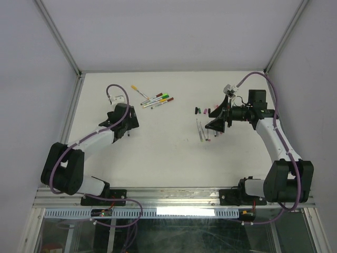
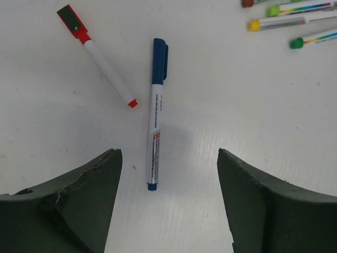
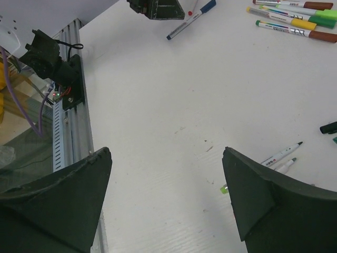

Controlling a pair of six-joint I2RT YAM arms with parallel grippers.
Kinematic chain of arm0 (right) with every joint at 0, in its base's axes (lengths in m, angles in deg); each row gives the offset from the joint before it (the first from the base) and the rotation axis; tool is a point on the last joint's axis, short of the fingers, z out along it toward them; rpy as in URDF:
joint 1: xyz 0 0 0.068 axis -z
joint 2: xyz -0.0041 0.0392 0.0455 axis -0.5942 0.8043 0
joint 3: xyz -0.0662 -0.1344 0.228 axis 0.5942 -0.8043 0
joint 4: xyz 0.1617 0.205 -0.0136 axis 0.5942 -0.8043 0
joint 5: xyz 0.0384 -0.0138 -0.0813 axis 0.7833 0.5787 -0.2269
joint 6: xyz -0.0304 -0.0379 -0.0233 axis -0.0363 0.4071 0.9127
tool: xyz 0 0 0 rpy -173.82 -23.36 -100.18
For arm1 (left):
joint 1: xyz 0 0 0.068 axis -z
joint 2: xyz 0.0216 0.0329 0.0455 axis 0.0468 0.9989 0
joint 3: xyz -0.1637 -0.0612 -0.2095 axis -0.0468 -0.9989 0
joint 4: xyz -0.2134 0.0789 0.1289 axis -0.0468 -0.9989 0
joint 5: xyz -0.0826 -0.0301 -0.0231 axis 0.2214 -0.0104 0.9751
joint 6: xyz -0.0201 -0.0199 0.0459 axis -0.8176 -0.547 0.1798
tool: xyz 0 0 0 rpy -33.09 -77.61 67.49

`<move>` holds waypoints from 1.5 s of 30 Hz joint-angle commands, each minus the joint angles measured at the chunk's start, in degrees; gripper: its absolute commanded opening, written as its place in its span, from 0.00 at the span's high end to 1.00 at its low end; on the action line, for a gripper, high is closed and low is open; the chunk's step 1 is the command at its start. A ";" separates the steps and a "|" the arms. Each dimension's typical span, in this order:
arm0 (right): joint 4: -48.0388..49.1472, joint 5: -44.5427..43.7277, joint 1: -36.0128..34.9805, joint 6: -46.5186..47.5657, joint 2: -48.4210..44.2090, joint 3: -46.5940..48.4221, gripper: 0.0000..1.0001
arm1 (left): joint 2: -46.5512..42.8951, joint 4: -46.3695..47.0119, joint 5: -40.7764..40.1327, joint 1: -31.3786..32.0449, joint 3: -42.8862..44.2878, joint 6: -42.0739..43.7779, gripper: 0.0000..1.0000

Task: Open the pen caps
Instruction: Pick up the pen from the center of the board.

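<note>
My left gripper [image 2: 167, 158] hangs open over a blue pen [image 2: 156, 121] that lies flat on the table with its blue cap [image 2: 159, 60] on. The pen's tail lies between the fingers, untouched. Beside it lies a red pen [image 2: 108, 68] with its red cap [image 2: 79, 30] on. My right gripper [image 3: 166, 153] is open and holds nothing; it hangs over loose caps and uncapped pens. Two uncapped pens [image 3: 281, 154] lie by its right finger, and a loose black cap [image 3: 329, 127] lies farther right. In the top view the left gripper [image 1: 129, 122] and right gripper [image 1: 215, 119] are well apart.
Several capped pens [image 1: 158, 99] lie in a cluster at the back middle, and one with a yellow cap [image 1: 138, 90] lies left of them. Loose caps [image 1: 201, 110] and uncapped pens [image 1: 201, 132] lie near the right gripper. The table's metal rail [image 3: 68, 137] runs along the near edge.
</note>
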 commanded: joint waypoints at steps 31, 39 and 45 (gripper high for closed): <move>5.86 -0.76 -1.38 -2.97 -0.08 -2.04 0.14 | 18.61 -8.78 9.59 -3.66 11.67 2.79 0.85; 27.53 -7.79 -9.43 -22.08 3.26 -9.63 0.15 | 15.71 -4.38 18.33 -1.60 7.07 -0.05 0.99; 50.88 -12.48 -13.58 -42.41 8.90 -16.81 0.15 | 11.64 3.38 22.99 6.25 0.19 -6.91 1.00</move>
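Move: The blue pen lies lengthwise in front of the open left gripper, its middle about 4 cm ahead, 1 cm to the left and 6 cm below. On the same table level, the red pen is some 4 cm farther out and 5 cm left of the blue one; from this hand, the yellow-capped pen is about 23 cm ahead and 5 cm right, the pen cluster roughly 19 cm ahead and 16 cm right. From the right gripper the blue pen is about 10 cm ahead, 47 cm left and 20 cm below. Lower the left gripper about 5 cm onto the rear part of the blue pen, tipping the fingers some 15 degrees steeper while they close and pinch its barrel near the tail. Then, staying low, start carrying the blue pen right towards the board's middle. Late on, bring the open right gripper left and down, also tipping its fingers downward. ##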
